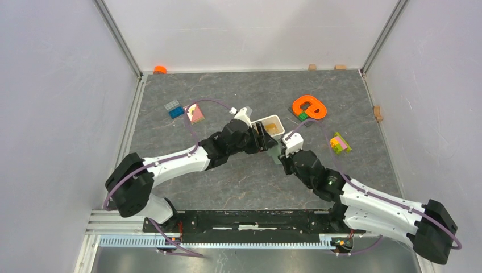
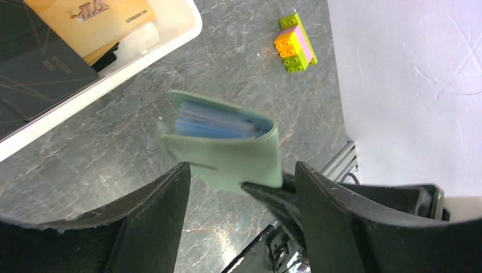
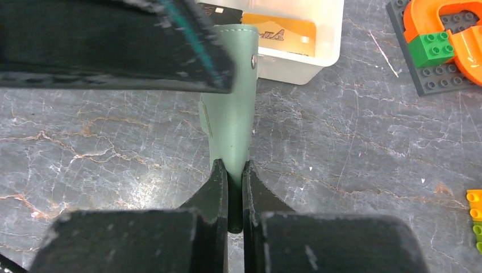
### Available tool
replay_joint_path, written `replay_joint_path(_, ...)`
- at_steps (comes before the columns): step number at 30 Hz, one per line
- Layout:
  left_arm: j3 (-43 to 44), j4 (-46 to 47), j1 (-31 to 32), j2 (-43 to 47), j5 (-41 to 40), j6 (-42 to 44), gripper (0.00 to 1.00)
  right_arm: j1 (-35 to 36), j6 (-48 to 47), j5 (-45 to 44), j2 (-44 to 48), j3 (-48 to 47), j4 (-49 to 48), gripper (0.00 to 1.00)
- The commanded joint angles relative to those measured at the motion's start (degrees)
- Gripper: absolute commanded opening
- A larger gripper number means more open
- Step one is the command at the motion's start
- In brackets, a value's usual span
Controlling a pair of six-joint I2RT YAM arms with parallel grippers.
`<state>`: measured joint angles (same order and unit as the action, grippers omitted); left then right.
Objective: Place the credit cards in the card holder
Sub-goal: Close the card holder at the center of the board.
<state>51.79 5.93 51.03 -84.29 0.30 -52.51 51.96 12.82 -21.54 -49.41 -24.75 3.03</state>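
The sage-green card holder [image 3: 230, 114] hangs edge-up above the table, and my right gripper [image 3: 235, 168] is shut on its lower edge. In the left wrist view the card holder [image 2: 227, 145] gapes slightly and shows its pale blue inside. My left gripper [image 2: 241, 169] is open, its fingers standing either side of the holder's near end without touching it. The credit cards lie in the white tray [image 2: 170, 40]: black ones [image 2: 40, 62] and a tan one [image 2: 94, 20]. From above, both grippers meet at the card holder [image 1: 276, 152], just in front of the tray [image 1: 271, 120].
An orange ring toy on a dark base [image 1: 308, 107] sits to the right of the tray. A yellow, pink and green brick stack [image 1: 340, 143] lies near the right arm. Blue and grey bricks [image 1: 174, 108] and a pink block [image 1: 195, 114] lie at the left. Walls enclose the table.
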Motion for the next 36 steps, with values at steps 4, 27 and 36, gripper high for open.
replay_joint_path(4,-2.0,8.7,0.1,-2.4,2.1,-3.9,0.76,9.0,-2.4,-14.8,-6.0,-2.6,-7.4,0.00)
replay_joint_path(27,-12.2,15.3,0.1,-3.7,5.6,-6.5,0.02,25.7,1.5,-37.9,-20.1,-9.2,2.6,0.46)
replay_joint_path(36,-25.5,29.5,-1.0,-5.7,17.8,-9.4,0.02,21.1,4.6,-28.0,-11.2,-8.2,9.5,0.90)
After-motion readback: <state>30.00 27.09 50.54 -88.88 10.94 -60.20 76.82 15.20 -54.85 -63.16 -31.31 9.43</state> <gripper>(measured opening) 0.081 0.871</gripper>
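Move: The right hand already has the folded green card holder pinched; its middle lies about 2 cm ahead and 2 cm left of that hand, near its height. From the open left hand it is about 2 cm back, 2 cm right and 3 cm below. The white tray is some 5 cm ahead, 6 cm left and 13 cm below the left hand; the orange toy is roughly 13 cm ahead, 16 cm right and 14 cm below it. The left hand sinks about 5 cm with fingers open and shuts them on the folded card holder, while the right hand, still holding it, carries it some 3 cm each back, down and left, rolling its own left side down by over 20 degrees. The right fingers then open wide and let go, and that hand rises about 3 cm off the holder; the left keeps its pinch and draws the holder down another 6 cm and back about 5 cm, slightly left, tipping a little further down. ##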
